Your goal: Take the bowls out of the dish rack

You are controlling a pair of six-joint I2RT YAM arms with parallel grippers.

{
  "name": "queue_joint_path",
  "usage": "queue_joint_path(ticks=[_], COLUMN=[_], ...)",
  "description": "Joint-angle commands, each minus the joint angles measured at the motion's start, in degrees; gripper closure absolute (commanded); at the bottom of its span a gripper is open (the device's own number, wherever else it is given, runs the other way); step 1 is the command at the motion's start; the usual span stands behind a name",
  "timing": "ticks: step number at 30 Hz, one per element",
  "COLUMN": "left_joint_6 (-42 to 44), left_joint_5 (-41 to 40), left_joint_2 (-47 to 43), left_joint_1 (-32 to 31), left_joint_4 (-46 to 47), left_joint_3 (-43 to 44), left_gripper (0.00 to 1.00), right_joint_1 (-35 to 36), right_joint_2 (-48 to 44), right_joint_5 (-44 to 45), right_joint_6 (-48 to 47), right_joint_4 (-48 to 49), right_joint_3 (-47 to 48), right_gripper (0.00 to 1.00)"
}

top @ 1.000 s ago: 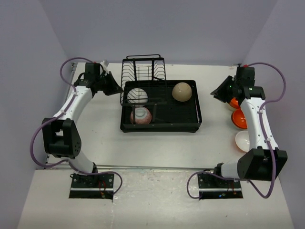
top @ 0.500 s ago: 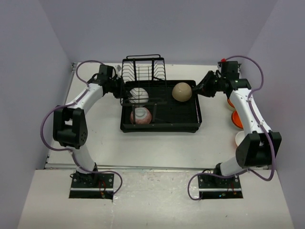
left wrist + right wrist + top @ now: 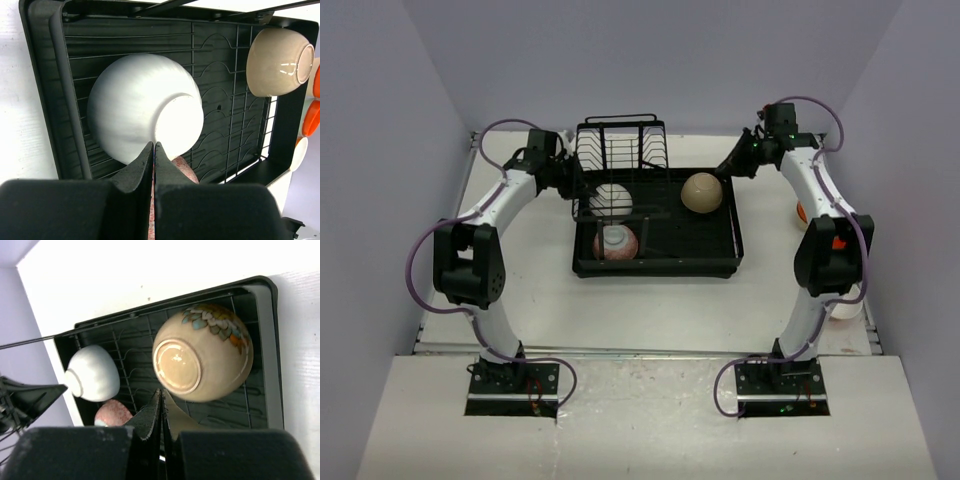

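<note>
The black dish rack (image 3: 720, 262) holds three upturned bowls: a white bowl (image 3: 610, 200), a pink speckled bowl (image 3: 616, 242) and a beige bowl (image 3: 702, 192). My left gripper (image 3: 576, 186) is shut and empty at the rack's left rim. In the left wrist view its tips (image 3: 153, 145) sit just before the white bowl (image 3: 140, 112). My right gripper (image 3: 724, 168) is shut and empty by the rack's far right corner. In the right wrist view its tips (image 3: 161, 392) point just below the beige bowl (image 3: 205, 352), with its painted leaf pattern.
The rack's upright slotted wire section (image 3: 620, 145) rises at its far left end. Right of the rack on the table, an orange bowl (image 3: 803, 212) and a white bowl (image 3: 845, 305) peek out behind the right arm. Purple walls close in on both sides.
The right arm swung left to the rack's far right corner, and its gripper closed. The left gripper moved right to the rack's left rim.
</note>
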Motion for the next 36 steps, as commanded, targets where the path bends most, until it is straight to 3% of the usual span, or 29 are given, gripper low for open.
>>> queue_joint_path(ticks=[1,19,36], left_joint_6=[1.2,1.5,2.0], left_joint_5=[-0.1,5.8,7.0], left_joint_2=[-1.2,1.2,2.3], left_joint_1=[-0.1,-0.1,0.0], left_joint_4=[-0.8,-2.3,-2.6], left_joint_3=[3.1,5.5,6.5], left_gripper=[1.00,1.00,1.00], right_joint_1=[0.6,4.8,10.1], right_joint_2=[4.4,8.6,3.4], right_joint_5=[-0.9,-0.7,-0.2], right_joint_6=[-2.1,-4.1,-4.6], right_joint_4=[-1.8,-2.9,-0.1], right_joint_3=[5.0,1.6,-9.5], right_gripper=[1.00,1.00,1.00])
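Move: The beige bowl leans in the rack about 5 cm left of the right hand, 4 cm back and some 10 cm below it. The white bowl lies roughly 21 cm to the left of the beige bowl and 2 cm nearer the bases; the red-patterned bowl about 20 cm left of the beige bowl and 12 cm nearer. From the left hand the beige bowl is some 26 cm to the right, level fore and aft, about 5 cm lower. Keep the right gripper shut and drop it quickly about 5 cm with a slight reach forward, down beside the beige bowl. Then sweep it some 8 cm left, drawing back towards the base as you go and turning the wrist a little counter-clockwise, so the closed fingertips bear on the bowl's foot and push the bowl leftward along the rack. Hold the left gripper shut near the white bowl. ##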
